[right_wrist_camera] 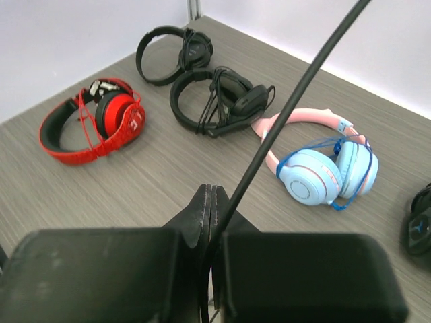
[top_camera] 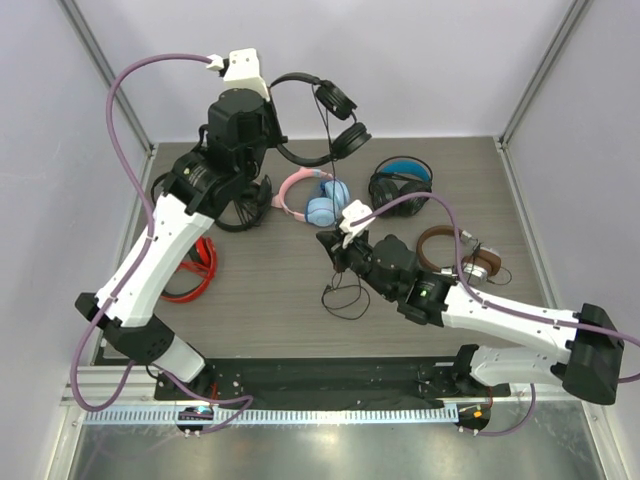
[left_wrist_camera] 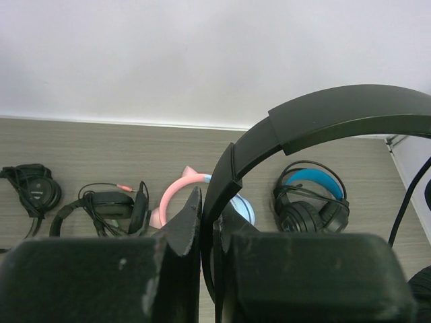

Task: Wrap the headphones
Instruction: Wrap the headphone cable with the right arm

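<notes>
The slim black headphones (top_camera: 335,120) hang in the air at the back of the table, both earcups dangling to the right. My left gripper (top_camera: 275,140) is shut on their thin headband (left_wrist_camera: 337,111), which arcs up and right from between the fingers of the left gripper (left_wrist_camera: 210,202). Their long thin cable (top_camera: 328,190) runs down to my right gripper (top_camera: 330,245), which is shut on it high over the table. In the right wrist view the cable (right_wrist_camera: 296,94) rises diagonally out of the right gripper (right_wrist_camera: 217,195). The slack cable (top_camera: 345,300) lies looped on the table.
A pink-and-blue pair (top_camera: 315,200) lies mid-table under the lifted pair. A bulky black pair with blue lining (top_camera: 400,180) and a brown pair (top_camera: 455,255) lie to the right. A red pair (top_camera: 195,270) and two black pairs (right_wrist_camera: 215,101) (right_wrist_camera: 172,50) lie to the left.
</notes>
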You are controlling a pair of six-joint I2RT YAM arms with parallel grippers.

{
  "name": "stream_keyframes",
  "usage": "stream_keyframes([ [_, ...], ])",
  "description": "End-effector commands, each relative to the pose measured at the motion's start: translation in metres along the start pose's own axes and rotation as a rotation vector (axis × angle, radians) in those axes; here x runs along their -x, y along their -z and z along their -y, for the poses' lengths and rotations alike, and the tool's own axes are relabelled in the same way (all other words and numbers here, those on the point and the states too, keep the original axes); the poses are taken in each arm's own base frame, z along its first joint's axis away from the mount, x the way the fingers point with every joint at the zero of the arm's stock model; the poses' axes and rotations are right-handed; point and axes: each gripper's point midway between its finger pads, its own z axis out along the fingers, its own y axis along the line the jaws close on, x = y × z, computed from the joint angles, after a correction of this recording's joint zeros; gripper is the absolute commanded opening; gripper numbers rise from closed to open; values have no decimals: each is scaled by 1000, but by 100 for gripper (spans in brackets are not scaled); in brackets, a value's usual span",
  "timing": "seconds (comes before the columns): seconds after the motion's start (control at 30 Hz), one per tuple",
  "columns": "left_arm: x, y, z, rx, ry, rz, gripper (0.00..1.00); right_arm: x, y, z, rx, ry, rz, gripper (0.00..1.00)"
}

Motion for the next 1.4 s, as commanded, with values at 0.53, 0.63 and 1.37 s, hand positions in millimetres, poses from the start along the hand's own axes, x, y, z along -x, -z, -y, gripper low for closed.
stream_keyframes([
  [0.53,-28,-36,-18,113,-39,-15,0,55,57,-35,60,298,-59,1],
  [0.63,-37,-37,-18,100,-62,-36,0,74,61,-23,18,372,-52,1],
  [1.37,-46,-33,-14,36,-80,-78,0,199,44,38,-473,1082,64,1],
])
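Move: Up over the table, the near ear cup of the held headphones lies roughly 7 cm ahead of the right hand, 4 cm to its right and 20 cm above it. Some 25 cm below the hand lie the cable's loose coil, 5 cm to the right, and the pink headphones, about 27 cm ahead and 3 cm left. From the left hand, which grips the headband, that cup is about 13 cm right, 1 cm ahead and 2 cm lower. Keeping the cable pinched, the right hand draws back about 7 cm, then swings up some 16 cm, forward again and about 5 cm right towards the near ear cup, rolling roughly 60 degrees with its left side dropping. The left hand, still clamped on the headband, brings the headphones down about 9 cm and slightly forward, dipping its right side and fingertips some 10 degrees. ##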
